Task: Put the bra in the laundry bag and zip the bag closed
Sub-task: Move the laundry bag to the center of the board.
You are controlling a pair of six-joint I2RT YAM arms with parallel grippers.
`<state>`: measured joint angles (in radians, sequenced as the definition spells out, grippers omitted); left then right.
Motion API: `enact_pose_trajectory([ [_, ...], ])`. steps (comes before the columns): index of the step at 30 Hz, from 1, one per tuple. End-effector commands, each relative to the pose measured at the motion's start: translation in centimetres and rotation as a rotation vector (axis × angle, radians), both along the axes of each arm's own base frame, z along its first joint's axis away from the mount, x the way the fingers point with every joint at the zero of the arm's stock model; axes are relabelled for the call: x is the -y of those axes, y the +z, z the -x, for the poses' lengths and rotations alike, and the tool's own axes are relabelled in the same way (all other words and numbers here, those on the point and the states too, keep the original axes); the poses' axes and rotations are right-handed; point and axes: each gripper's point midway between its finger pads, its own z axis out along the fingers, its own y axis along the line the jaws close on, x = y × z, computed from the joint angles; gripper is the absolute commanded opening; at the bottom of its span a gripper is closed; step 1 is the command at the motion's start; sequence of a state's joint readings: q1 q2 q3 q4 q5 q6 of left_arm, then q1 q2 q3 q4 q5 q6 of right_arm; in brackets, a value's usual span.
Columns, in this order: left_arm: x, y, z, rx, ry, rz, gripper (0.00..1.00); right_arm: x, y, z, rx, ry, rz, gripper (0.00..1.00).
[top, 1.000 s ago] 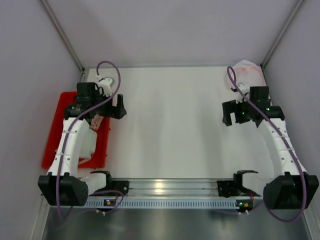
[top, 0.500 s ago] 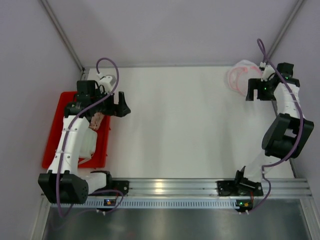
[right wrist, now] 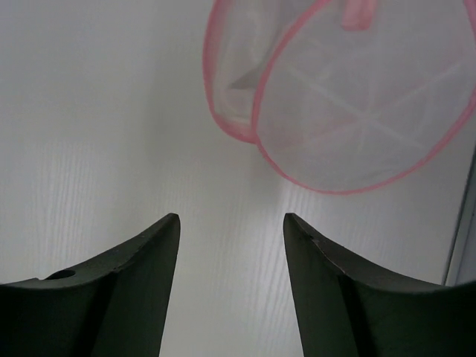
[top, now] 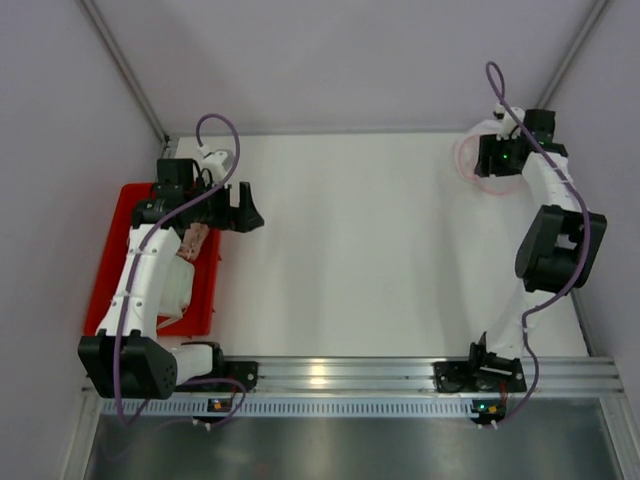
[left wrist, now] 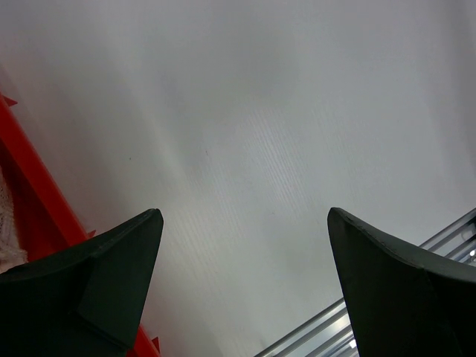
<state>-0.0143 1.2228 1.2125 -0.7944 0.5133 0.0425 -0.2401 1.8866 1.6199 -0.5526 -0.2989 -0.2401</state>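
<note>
The bra (top: 195, 241), a pale pink lacy bundle, lies in the red tray (top: 108, 270) on the left and is partly covered by my left arm. A strip of its lace (left wrist: 6, 223) shows at the left edge of the left wrist view. My left gripper (top: 247, 211) (left wrist: 243, 216) hangs wide open over bare table just right of the tray. The laundry bag (top: 474, 158) (right wrist: 364, 97), round white mesh with a pink rim, lies in the far right corner. My right gripper (top: 492, 158) (right wrist: 231, 217) hovers at its near edge, its jaws partly apart and empty.
The red tray's rim (left wrist: 33, 190) runs along the left of the left wrist view. A white cloth (top: 176, 287) also lies in the tray. Grey walls close in the table at the back and on both sides. A metal rail (top: 330, 378) runs along the near edge.
My right arm has swung out from mid-right to the far right corner over the laundry bag, and its jaws have narrowed. My left gripper has drifted slightly right.
</note>
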Motion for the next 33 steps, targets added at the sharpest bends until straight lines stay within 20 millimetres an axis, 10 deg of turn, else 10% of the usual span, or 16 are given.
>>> enact_pose_trajectory([
  [1, 0.5, 1.5, -0.7, 0.031, -0.015, 0.029, 0.99, -2.9, 1.2, -4.2, 0.115, 0.064, 0.085, 0.59],
  [23, 0.1, 1.8, -0.9, 0.043, 0.0, 0.01, 0.99, -5.2, -4.9, -9.9, 0.065, 0.06, 0.281, 0.55],
  [33, 0.0, 1.8, -0.9, 0.051, 0.002, 0.001, 0.99, -4.9, -5.6, -8.9, 0.022, 0.068, 0.287, 0.08],
])
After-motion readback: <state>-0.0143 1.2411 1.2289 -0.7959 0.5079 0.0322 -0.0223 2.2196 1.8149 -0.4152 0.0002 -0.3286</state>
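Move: The laundry bag's middle lies about 13 cm ahead of my right hand, 4 cm to its right and 8 cm below. Its left piped edge is nearer, some 8 cm ahead, 5 cm left and 8 cm below. The far wall stands roughly 22 cm ahead, and the board's right edge is about 20 cm to the right. From my left hand the bag is some 31 cm ahead, 63 cm right and 15 cm lower. I swing my half-open right hand forward, down and left to the laundry bag's left piped edge, about 8 cm out, 8 cm down and 5 cm across, rolling it some 15 degrees so its left side dips. The last few centimetres go nearly straight down, and my fingers close there, pinching the edge between their tips. ##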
